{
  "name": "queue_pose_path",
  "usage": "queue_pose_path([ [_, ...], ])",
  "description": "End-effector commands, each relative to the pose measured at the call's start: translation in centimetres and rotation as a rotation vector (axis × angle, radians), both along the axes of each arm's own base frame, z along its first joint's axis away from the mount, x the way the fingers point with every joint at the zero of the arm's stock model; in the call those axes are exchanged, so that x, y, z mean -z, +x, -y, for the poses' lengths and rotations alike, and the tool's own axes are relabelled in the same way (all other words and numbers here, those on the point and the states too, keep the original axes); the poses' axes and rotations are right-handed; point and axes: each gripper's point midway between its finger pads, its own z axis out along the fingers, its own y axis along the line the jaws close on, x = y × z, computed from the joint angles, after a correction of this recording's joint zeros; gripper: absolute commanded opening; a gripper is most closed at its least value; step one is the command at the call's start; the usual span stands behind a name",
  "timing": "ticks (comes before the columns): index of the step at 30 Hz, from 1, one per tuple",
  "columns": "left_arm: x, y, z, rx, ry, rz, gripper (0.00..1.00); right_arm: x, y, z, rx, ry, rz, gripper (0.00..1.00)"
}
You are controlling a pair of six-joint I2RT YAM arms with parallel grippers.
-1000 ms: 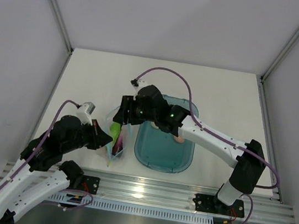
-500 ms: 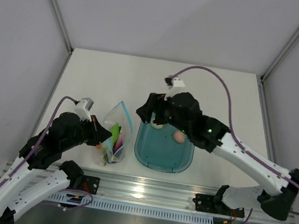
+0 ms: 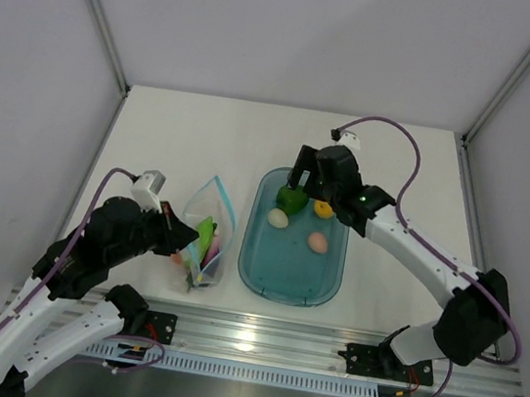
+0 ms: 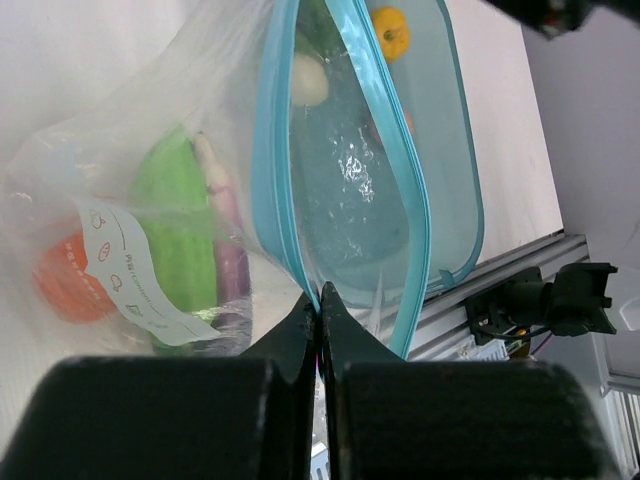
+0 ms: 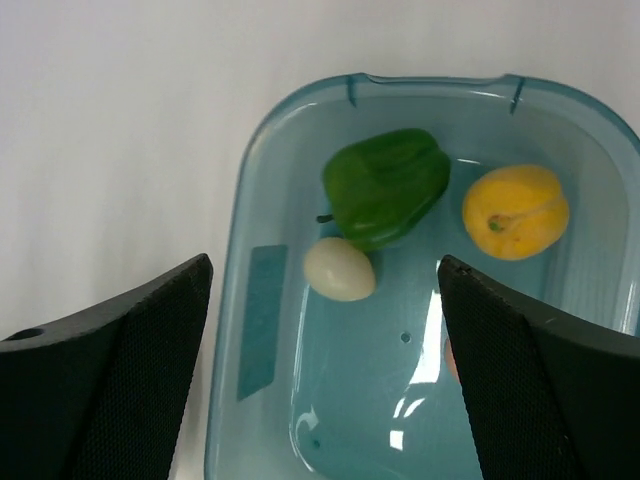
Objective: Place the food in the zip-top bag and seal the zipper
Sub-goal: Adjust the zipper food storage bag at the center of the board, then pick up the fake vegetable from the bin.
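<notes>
The clear zip-top bag (image 3: 207,235) lies left of the teal tray (image 3: 282,285), its mouth gaping. My left gripper (image 3: 178,239) is shut on the bag's rim; in the left wrist view the jaws (image 4: 320,297) pinch just one of the light blue zipper (image 4: 268,150)'s two strips, the other hanging apart to the right. Green, orange and dark food pieces show inside the bag (image 4: 180,200). My right gripper (image 3: 296,191) hovers open over the tray's far end (image 5: 325,262), holding nothing. Below it lie a green bell pepper (image 5: 385,185), a yellow round piece (image 5: 515,210) and a white oval piece (image 5: 340,268). A peach piece (image 3: 317,241) lies mid-tray.
An aluminium rail (image 3: 255,340) runs along the near table edge, just past the tray and bag. White walls with metal posts (image 3: 99,12) close in the left, right and back. A purple cable (image 3: 393,128) loops above the right arm.
My right gripper left the bag's mouth, swung right and back over the tray's far end, and opened wide. The left gripper kept its hold on the bag.
</notes>
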Motion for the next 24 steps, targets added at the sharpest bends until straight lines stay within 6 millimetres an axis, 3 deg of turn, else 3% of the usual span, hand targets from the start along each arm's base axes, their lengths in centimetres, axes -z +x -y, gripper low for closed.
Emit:
queue_pose_path([
  [1,-3.0,0.4,-0.2,0.002,-0.022,0.097,0.0,0.9,3.3,-0.4,0.133,0.061,-0.018,0.95],
  [4,-3.1,0.6,-0.1,0.002,-0.016,0.098,0.01,2.3,4.7,-1.2,0.174,0.054,-0.056,0.96],
  [5,-3.1,0.6,-0.1,0.002,-0.014,0.095,0.0,4.2,5.0,-1.6,0.187,0.04,-0.095,0.96],
  [7,-3.0,0.8,0.0,0.001,-0.013,0.09,0.01,5.6,5.5,-2.0,0.198,0.031,-0.13,0.97],
  [8,-2.7,0.9,0.2,0.003,-0.015,0.087,0.01,7.6,5.6,-2.1,0.209,0.015,-0.178,0.97],
  [12,-2.4,1.1,0.8,0.018,-0.03,0.077,0.01,10.4,6.1,-2.4,0.219,0.006,-0.225,0.97],
  [24,-1.9,1.4,1.2,0.03,-0.02,0.069,0.01,14.4,6.5,-2.1,0.246,-0.051,-0.27,0.97],
])
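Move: In the tray, the green pepper lies about 5 cm ahead of the right hand, barely 1 cm to its left and some 18 cm below. The yellow pepper is roughly 7 cm to the right of the green one, level with it. The pale egg lies about 5 cm nearer than the green pepper and 2 cm to its left. From the left hand, the green pepper is some 23 cm ahead, 17 cm to the right and 19 cm below. Sinking about 15 cm towards the green pepper, the right hand also goes some 5 cm forward early on, then comes almost straight down. The wrist tips down and swings clockwise, about 20 degrees in all. The fingers stay wide open, coming to either side of the pepper without closing. ##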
